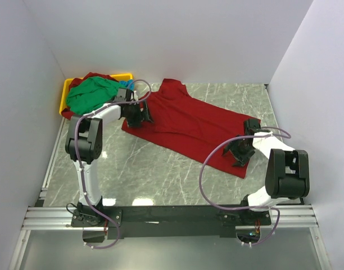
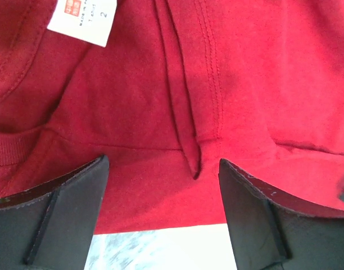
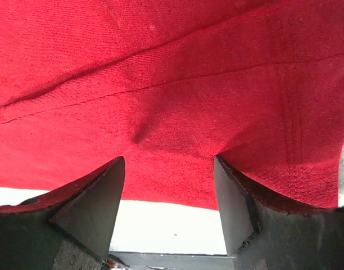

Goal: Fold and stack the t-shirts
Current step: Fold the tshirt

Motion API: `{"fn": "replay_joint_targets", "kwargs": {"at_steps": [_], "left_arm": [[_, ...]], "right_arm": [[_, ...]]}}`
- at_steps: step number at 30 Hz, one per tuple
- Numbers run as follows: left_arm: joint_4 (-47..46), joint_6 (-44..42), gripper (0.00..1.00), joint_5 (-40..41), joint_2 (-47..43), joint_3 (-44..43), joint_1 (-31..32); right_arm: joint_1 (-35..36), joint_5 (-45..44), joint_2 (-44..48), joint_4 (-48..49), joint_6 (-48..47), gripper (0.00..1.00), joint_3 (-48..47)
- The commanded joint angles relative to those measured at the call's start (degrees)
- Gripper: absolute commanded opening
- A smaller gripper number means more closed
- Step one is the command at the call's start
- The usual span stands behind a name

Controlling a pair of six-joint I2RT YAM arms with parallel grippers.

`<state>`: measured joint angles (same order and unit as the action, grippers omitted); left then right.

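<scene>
A deep red t-shirt [image 1: 183,124] lies spread out slantwise on the marble table, one end at the back middle and the other at the right front. My left gripper [image 1: 143,115] stands open at its left edge. In the left wrist view the left gripper [image 2: 163,163] has the cloth's edge and a folded seam [image 2: 194,157] between its black fingers [image 2: 54,214], with the white neck label [image 2: 82,19] just beyond. My right gripper [image 1: 239,152] is open at the shirt's front right end. In the right wrist view the right gripper [image 3: 168,163] straddles the hem [image 3: 295,140], and neither finger pinches the cloth.
A yellow tray [image 1: 64,97] at the back left holds a bunched green t-shirt [image 1: 92,93], with a red one [image 1: 96,75] and a bit of blue [image 1: 126,84] behind it. White walls close in the back and both sides. The arms' metal rail [image 1: 161,216] runs along the front edge.
</scene>
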<state>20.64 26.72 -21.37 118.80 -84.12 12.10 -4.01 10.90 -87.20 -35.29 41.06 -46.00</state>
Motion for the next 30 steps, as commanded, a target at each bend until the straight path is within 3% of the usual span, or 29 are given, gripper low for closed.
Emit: {"fn": "replay_joint_targets", "kwargs": {"at_steps": [1, 7, 18, 24, 30], "left_arm": [[4.8, -1.7, 0.86, 6.7, -5.7, 6.5, 0.0], [2.6, 0.2, 0.86, 4.7, -14.5, 20.4, 0.1], [1.6, 4.4, 0.86, 4.8, -29.5, 36.1, 1.3], [3.7, 6.5, 0.87, 4.2, -39.4, 41.0, 2.2], [4.3, 8.5, 0.88, 8.1, -47.1, 39.5, 5.0]], "right_arm": [[-1.9, -2.2, -2.7, -1.9, -1.7, 0.72, 1.8], [-5.8, -2.4, -1.3, -2.9, -2.9, 0.73, 3.8], [-9.3, -6.1, 3.4, -9.1, -3.9, 0.73, 1.7], [-9.3, -8.8, 9.1, -12.3, -3.4, 0.73, 0.1], [-7.1, -7.0, 15.6, -11.3, -4.2, 0.7, -5.0]]}}
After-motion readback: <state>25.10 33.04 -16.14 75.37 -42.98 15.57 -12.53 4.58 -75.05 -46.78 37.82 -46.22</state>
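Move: The left hand has its open fingertips on the red t-shirt's left end: the shirt's near left corner lies about 8 cm to its left and 3 cm back, the collar tag some 6 cm ahead, the far sleeve about 20 cm ahead and 11 cm right. The right hand's tips are on the shirt's other end, with the near right corner roughly 5 cm right and 8 cm back, and the far right corner about 21 cm ahead and 10 cm right. All lie at fingertip height. Straight back towards the base the left hand sweeps about 20 cm, edging a little left, its spread fingertips pressed on the shirt and dragging the left end along; the right hand, also on the cloth, slides some 5 cm right and then a few cm back, turning slightly clockwise. Both lift off at the end, fingers still open. ##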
